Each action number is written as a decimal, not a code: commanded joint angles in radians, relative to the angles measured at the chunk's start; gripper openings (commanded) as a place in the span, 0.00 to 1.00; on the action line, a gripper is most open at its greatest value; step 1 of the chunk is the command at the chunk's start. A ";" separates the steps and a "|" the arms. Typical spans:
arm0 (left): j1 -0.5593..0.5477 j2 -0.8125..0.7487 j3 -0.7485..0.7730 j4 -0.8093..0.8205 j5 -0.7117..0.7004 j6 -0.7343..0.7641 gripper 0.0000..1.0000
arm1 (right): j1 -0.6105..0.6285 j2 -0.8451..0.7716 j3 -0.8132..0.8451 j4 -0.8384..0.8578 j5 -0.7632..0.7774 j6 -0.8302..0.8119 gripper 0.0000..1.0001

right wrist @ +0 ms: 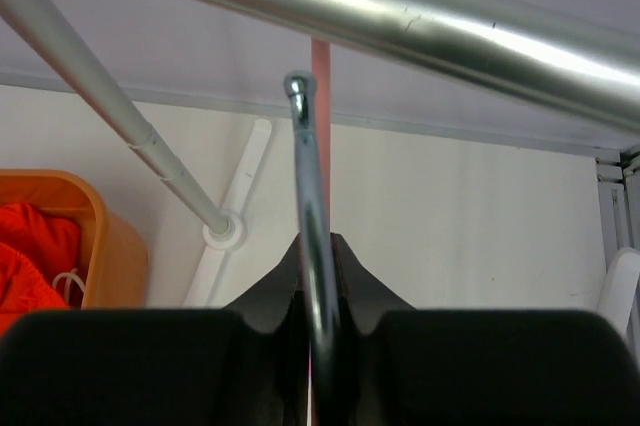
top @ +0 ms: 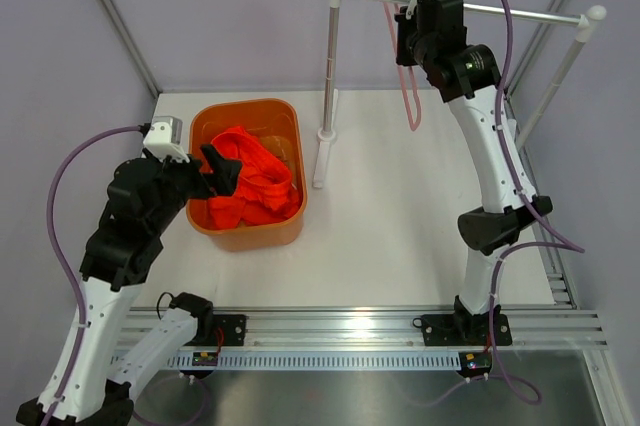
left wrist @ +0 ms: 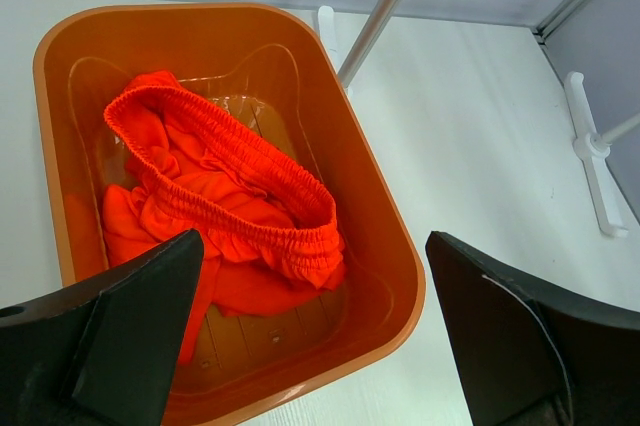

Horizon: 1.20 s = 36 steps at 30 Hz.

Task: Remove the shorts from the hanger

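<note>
The red-orange shorts (top: 250,184) lie crumpled inside the orange basket (top: 297,161), waistband (left wrist: 250,161) uppermost, apart from the hanger. My left gripper (top: 218,168) hovers over the basket's near left side. It is open (left wrist: 320,341), with nothing between its black fingers (left wrist: 130,326). The pale-pink hanger (top: 408,96) hangs bare by the silver rail (top: 520,14). My right gripper (top: 405,36) is up at the rail, shut (right wrist: 317,241) on the hanger's metal hook (right wrist: 305,166). The hook's tip sits just below the rail (right wrist: 400,16), and the pink strip (right wrist: 320,61) shows behind it.
The rail rests on two white posts, the left one (top: 328,66) standing on a foot right beside the basket. Part of the basket (right wrist: 100,236) and the shorts (right wrist: 30,246) show at the left edge of the right wrist view. Grey walls close the back and sides.
</note>
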 commanded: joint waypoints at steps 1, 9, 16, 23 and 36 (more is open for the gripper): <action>-0.004 -0.002 -0.013 0.058 0.029 0.021 0.99 | -0.016 0.029 0.055 0.092 0.008 -0.009 0.00; -0.004 0.001 -0.056 0.078 0.029 0.018 0.99 | -0.052 0.079 0.097 0.181 -0.004 -0.017 0.00; -0.004 0.006 -0.079 0.085 0.027 0.023 0.99 | -0.072 0.108 0.104 0.240 -0.001 -0.017 0.00; -0.004 0.012 -0.092 0.090 0.029 0.023 0.99 | -0.093 0.144 0.120 0.258 -0.006 -0.015 0.00; -0.002 0.015 -0.112 0.098 0.029 0.023 0.99 | -0.104 0.145 0.046 0.284 -0.023 -0.010 0.00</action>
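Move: The right hand holds the empty hanger by its neck. The spot on the clothes bar it is making for lies about 8 cm ahead, 2 cm to its right and some 3 cm above. The rack's left post top is roughly 10 cm ahead and 14 cm left; the orange basket, holding the shorts, is about 37 cm left, 10 cm back and far below. From the left hand that bar spot is roughly 32 cm ahead, 37 cm right and 11 cm higher. Still pinching the empty hanger's neck, the right hand brings hanger and fingertips up against the bar, going forward about 8 cm with a slight drift right. On the way the fingers tip up a few degrees and the hand rises a little, then sinks some 2 cm as if to lower the hook over the bar. The left hand, wide open and empty, sinks about 4 cm towards the basket. ##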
